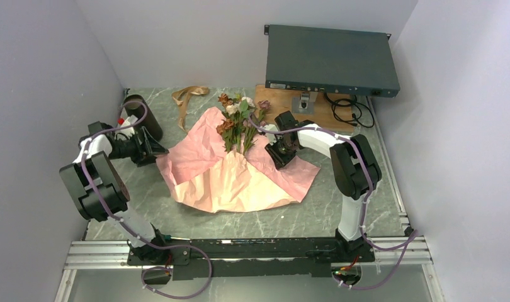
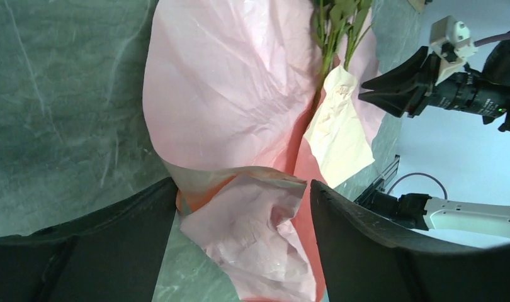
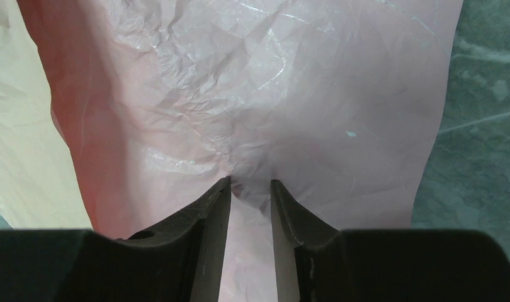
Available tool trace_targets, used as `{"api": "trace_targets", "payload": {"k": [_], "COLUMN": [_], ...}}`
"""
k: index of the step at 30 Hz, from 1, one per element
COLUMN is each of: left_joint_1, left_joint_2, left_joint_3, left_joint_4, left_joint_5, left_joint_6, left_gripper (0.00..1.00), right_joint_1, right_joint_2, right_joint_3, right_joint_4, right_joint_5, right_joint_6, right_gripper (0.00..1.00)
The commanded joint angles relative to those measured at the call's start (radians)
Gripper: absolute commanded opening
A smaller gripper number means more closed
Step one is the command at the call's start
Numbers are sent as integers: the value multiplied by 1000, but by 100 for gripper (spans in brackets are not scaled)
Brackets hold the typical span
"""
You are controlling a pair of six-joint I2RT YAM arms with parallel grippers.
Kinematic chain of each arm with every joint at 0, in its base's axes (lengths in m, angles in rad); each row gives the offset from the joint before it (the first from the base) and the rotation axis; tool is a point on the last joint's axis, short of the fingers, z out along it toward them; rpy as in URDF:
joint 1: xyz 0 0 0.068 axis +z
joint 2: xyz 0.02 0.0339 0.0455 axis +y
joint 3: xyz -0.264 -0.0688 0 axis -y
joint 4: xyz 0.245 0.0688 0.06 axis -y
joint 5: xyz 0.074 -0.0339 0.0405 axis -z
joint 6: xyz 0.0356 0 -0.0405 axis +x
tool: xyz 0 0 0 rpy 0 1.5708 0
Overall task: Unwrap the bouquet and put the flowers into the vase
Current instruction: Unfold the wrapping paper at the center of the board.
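The pink paper [image 1: 233, 173] lies spread flat on the table with the flowers [image 1: 238, 119] on its far part, heads away from me. Their green stems [image 2: 331, 38] show in the left wrist view. The black vase [image 1: 143, 115] stands at the far left, right behind my left gripper [image 1: 157, 151]. That left gripper [image 2: 243, 185] is open, wide, with the paper's crumpled left edge [image 2: 259, 226] between its fingers, not clamped. My right gripper [image 1: 279, 157] rests on the paper's right side. Its jaws [image 3: 250, 182] stand narrow, pinching a small puckered fold of paper [image 3: 240, 94].
A tan ribbon [image 1: 188, 97] lies loose behind the paper. A dark grey rack box [image 1: 331, 60] sits raised at the back right over a wooden board [image 1: 284, 100] and black cables [image 1: 350, 110]. Grey walls close in on the left, back and right.
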Motion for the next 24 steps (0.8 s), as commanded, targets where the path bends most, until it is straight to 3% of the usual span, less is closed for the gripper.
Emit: {"api": "trace_targets", "payload": {"k": [1, 11, 18, 21, 24], "left_joint_1": [4, -76, -82, -89, -104], "left_joint_2": [-69, -94, -167, -186, -211], "left_joint_3": [66, 83, 105, 121, 136], "left_joint_4": [-145, -134, -138, -159, -186], "left_joint_5": [13, 76, 13, -54, -175], "left_joint_6": [33, -46, -104, -104, -71], "left_gripper": [81, 72, 69, 55, 28], "right_joint_1": [8, 17, 17, 18, 17], "right_joint_2": [84, 87, 86, 89, 90], "right_joint_3": [-21, -15, -15, -13, -8], "right_joint_4": [78, 74, 71, 69, 65], "right_joint_5": [32, 34, 41, 41, 41], "right_joint_6": [-9, -10, -14, -15, -21], "right_gripper": [33, 33, 33, 33, 33]}}
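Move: The raised left edge of the pink wrapping paper lies just off the open left fingertips, level with the hand, about 2 cm to its right and 2 cm below. The vase stands some 9 cm ahead and 3 cm left at about hand height; the bouquet lies roughly 13 cm ahead, 24 cm right and 6 cm lower. From the right hand, that edge is about 34 cm left, 1 cm ahead and 6 cm higher. Raise the left gripper about 3 cm, slide it some 3.5 cm right, inward over the paper's left edge, then lift it about another 3 cm while bringing the wide-open fingers in to roughly half around that edge. Keep the right hand still, its part-open fingertips holding the right side of the paper down. ##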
